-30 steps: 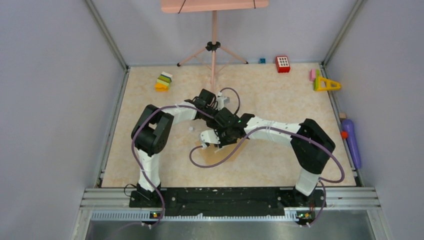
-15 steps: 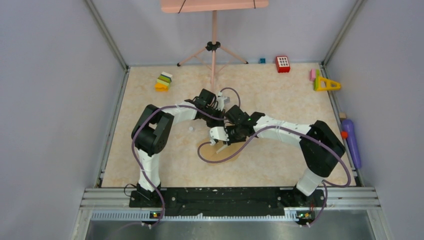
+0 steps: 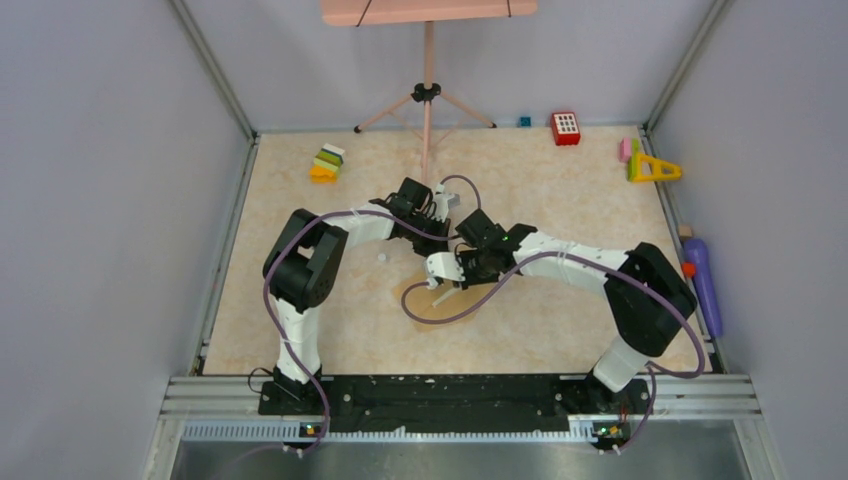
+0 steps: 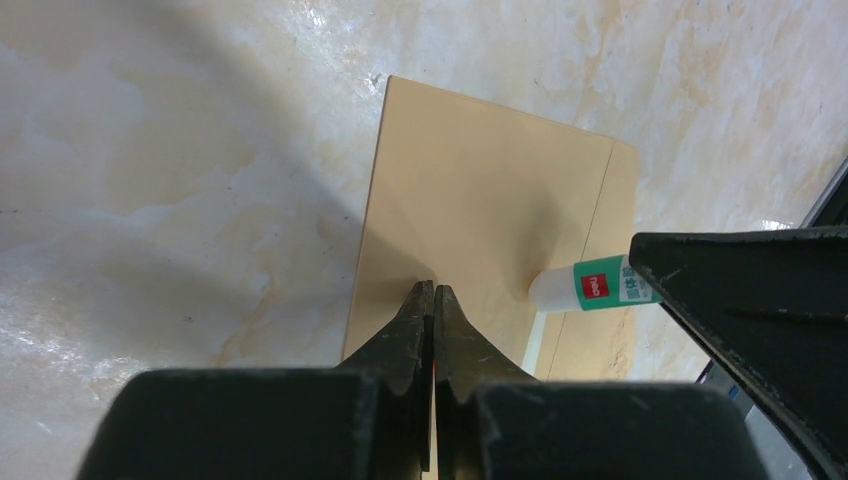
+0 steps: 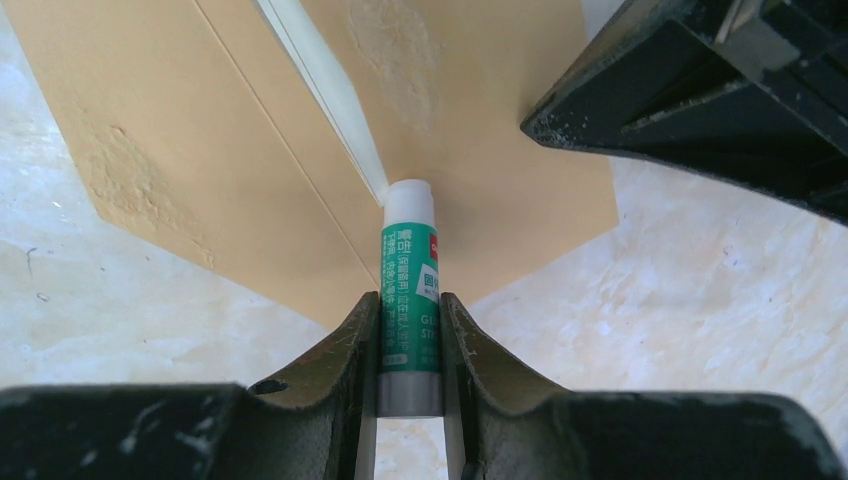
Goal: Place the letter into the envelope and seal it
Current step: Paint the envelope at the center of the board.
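The brown envelope (image 3: 425,305) lies flat on the marble table, under both wrists. My left gripper (image 4: 433,290) is shut with nothing between its fingers, its tips pressed down on the envelope (image 4: 470,190) near its back edge. My right gripper (image 5: 408,298) is shut on a green and white glue stick (image 5: 409,270). The stick's white tip touches the envelope (image 5: 200,130) at the flap line. There a thin pale strip, the edge of the letter (image 5: 320,80), shows; the rest of the letter is hidden inside. The glue stick (image 4: 595,285) also shows in the left wrist view.
A pink tripod (image 3: 427,100) stands at the back centre. Stacked toy blocks (image 3: 327,162) lie back left, with a red block (image 3: 566,128) and a yellow triangle (image 3: 652,168) back right. A purple object (image 3: 703,285) rests along the right rail. Grey walls enclose the table.
My right gripper has moved to the right with the glue stick, sliding along the envelope. The left gripper has stayed pressed down in the same place.
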Tool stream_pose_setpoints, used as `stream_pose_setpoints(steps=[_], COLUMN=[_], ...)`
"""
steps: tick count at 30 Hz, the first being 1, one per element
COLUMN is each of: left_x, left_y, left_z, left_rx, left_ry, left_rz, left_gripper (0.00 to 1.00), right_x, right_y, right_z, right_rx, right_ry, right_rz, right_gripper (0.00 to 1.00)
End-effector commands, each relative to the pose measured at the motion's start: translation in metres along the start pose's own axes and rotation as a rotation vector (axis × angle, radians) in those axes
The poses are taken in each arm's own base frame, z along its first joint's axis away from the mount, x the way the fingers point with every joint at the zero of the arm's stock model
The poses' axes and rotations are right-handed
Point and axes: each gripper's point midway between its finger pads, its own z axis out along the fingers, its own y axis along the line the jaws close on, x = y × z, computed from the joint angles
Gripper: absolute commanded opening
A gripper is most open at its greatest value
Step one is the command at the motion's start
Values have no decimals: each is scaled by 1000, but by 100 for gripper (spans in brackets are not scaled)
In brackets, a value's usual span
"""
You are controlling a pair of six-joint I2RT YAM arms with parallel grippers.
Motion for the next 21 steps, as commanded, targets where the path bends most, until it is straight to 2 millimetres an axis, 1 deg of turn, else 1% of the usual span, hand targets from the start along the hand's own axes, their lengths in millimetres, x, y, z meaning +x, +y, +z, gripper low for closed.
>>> stream_pose_setpoints(steps=[1,5,7,11,14,15,18,21], left_x=[49,49,48,42,31,27,13,-4], left_y=[42,42,42,37,28,24,11,-2], left_z=[22,22,22,19,13,11,0,-16], left_rx=[-155,-153,-151,-142,-115,-104,-77,-57], left_ry=[134,136,134,126,98,85,36,-20], left_rz=[-12,-14,-12,0,23,32,68,112], left_gripper=[0,0,0,0,0,3,31,53], right_x=[8,9,6,-8,-19,-22,-31,-39], right_y=[-10,-14,-16,-20,-21,-22,-21,-18], right_z=[-15,-22,-28,-46,-63,-69,-89,-112], right_rx=[53,68,79,94,112,117,132,148], right_ry=[4,-6,-27,-110,-189,-218,-309,-412], right_rz=[10,23,35,77,117,133,177,205], right_gripper=[0,0,0,0,0,0,0,0])
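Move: The envelope's middle lies about 9 cm left of the right gripper, 4 cm back and 5 cm below. Its white paper strip is centred some 7 cm left and 3 cm back of that gripper, and the held glue stick's tip is at the strip's right end. From the shut left gripper, resting at the envelope's forward edge, the envelope's middle is about 8 cm back, 3 cm left and 2 cm below. The white cap lies some 17 cm left of the left gripper and 1 cm ahead. Finish the glue stroke with the right gripper: keep hold of the stick and slide its tip about 1.5 cm right and slightly forward on the envelope, then lift it clear, some 8 cm up, tilting the fingers about 15 degrees further towards the left. Hold the envelope down with the left fingertips until the stick is rising, then open them nearly halfway and ease up about 1 cm. ##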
